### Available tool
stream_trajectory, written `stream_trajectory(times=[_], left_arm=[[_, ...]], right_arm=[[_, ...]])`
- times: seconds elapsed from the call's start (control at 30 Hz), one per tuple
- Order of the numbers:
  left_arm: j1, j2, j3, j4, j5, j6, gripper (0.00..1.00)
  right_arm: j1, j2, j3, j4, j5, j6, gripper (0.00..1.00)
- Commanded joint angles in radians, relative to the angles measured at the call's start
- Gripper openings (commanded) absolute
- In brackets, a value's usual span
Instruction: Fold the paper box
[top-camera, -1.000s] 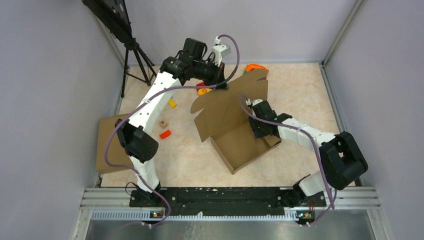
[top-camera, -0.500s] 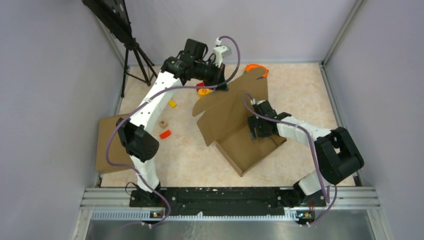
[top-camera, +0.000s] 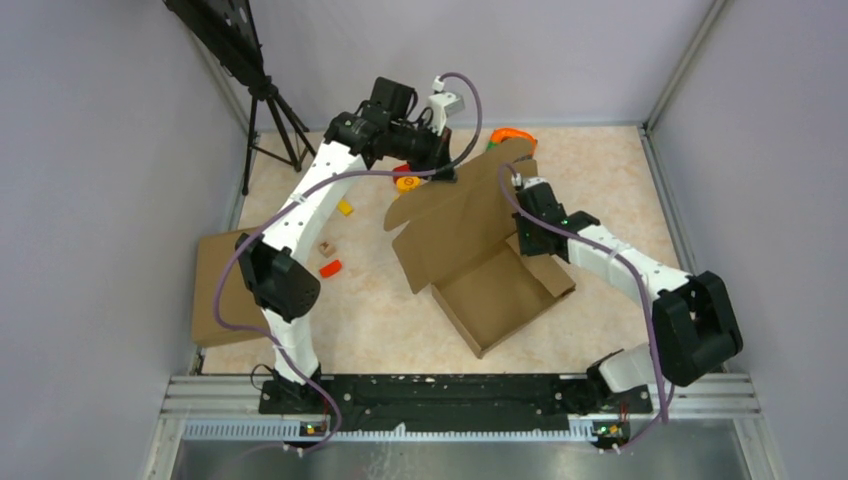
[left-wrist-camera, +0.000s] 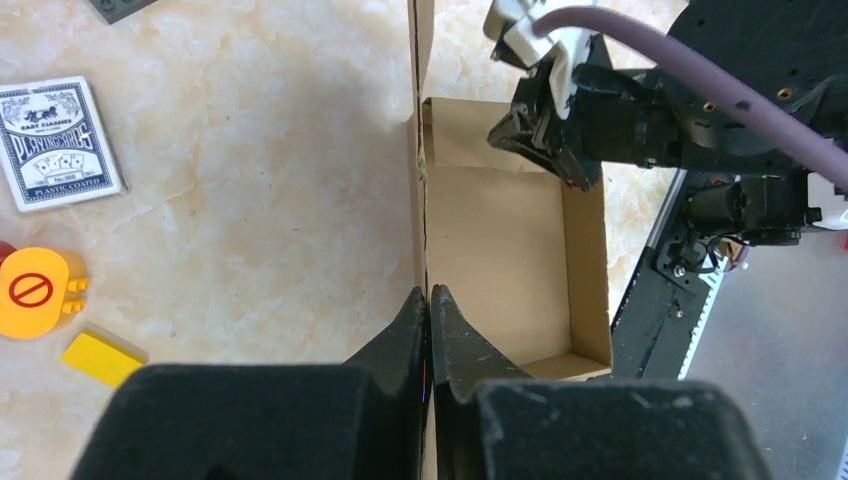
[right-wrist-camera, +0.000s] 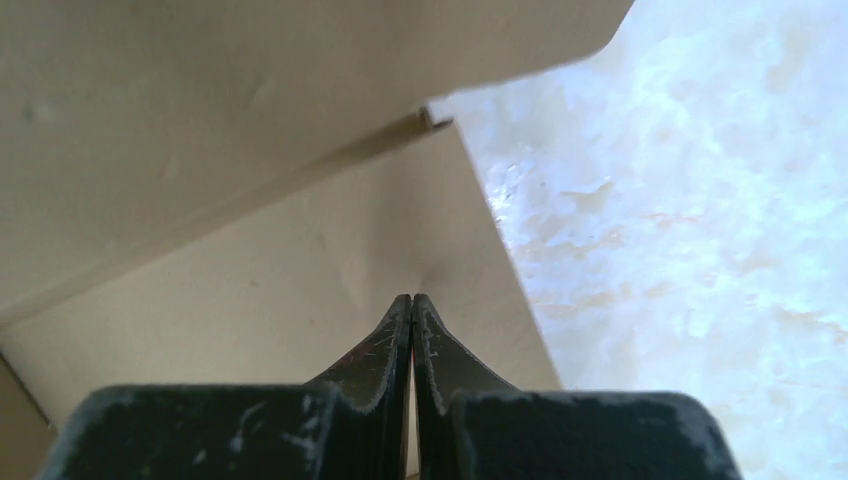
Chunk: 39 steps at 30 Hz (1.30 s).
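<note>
The brown paper box (top-camera: 497, 300) sits open at mid-table, its tray facing up and its lid (top-camera: 455, 215) standing up at the back. My left gripper (top-camera: 446, 166) is shut on the lid's top edge; in the left wrist view its jaws (left-wrist-camera: 428, 296) pinch the thin cardboard edge (left-wrist-camera: 420, 130), with the tray (left-wrist-camera: 500, 250) below. My right gripper (top-camera: 528, 240) is shut and hovers at the tray's back right corner, by the lid. In the right wrist view it (right-wrist-camera: 412, 300) points at the tray's inner wall (right-wrist-camera: 300, 290) under the lid (right-wrist-camera: 250, 110).
A playing-card pack (left-wrist-camera: 60, 140) and an orange toy (top-camera: 407, 183) lie behind the box's lid; a yellow block (top-camera: 344, 207), a small brown cube (top-camera: 325, 247) and a red block (top-camera: 330, 267) lie left of the box. A flat cardboard sheet (top-camera: 215, 290) lies at the left edge. A tripod (top-camera: 270, 110) stands back left.
My right gripper has risen out of the tray and moved back to the lid's right side. The box has slid slightly right. The left gripper still holds the lid.
</note>
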Motion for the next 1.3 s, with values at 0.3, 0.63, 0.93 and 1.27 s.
stream_trajectory(times=[0.3, 0.63, 0.93, 1.27], left_arm=[[0.001, 0.014, 0.04, -0.027, 0.001, 0.025, 0.02], [0.001, 0.016, 0.045, -0.03, -0.007, 0.031, 0.02], [0.001, 0.018, 0.053, -0.031, -0.001, 0.029, 0.02], [0.001, 0.015, 0.055, -0.034, 0.002, 0.034, 0.02]], right_arm=[[-0.011, 0.152, 0.082, -0.14, 0.142, -0.071, 0.16], [0.011, 0.035, 0.098, -0.167, 0.219, -0.084, 0.22], [0.011, -0.023, 0.058, -0.146, 0.285, -0.13, 0.56], [0.011, 0.098, 0.064, -0.15, 0.167, -0.12, 0.61]])
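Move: The box's folded side flap lies about 3 cm back, 5 cm to the right of and some 5 cm below the right hand. From that hand the raised lid's middle is around 3 cm ahead, 13 cm left and 4 cm higher, and the tray floor's middle 8 cm back, 5 cm left and 8 cm down. From the left hand, already shut on the lid's edge, the flap is about 10 cm back, 20 cm right and 25 cm below. Right hand dips, rises, dips again, shifting 5 cm right and opening over the side flap; left keeps lid. ##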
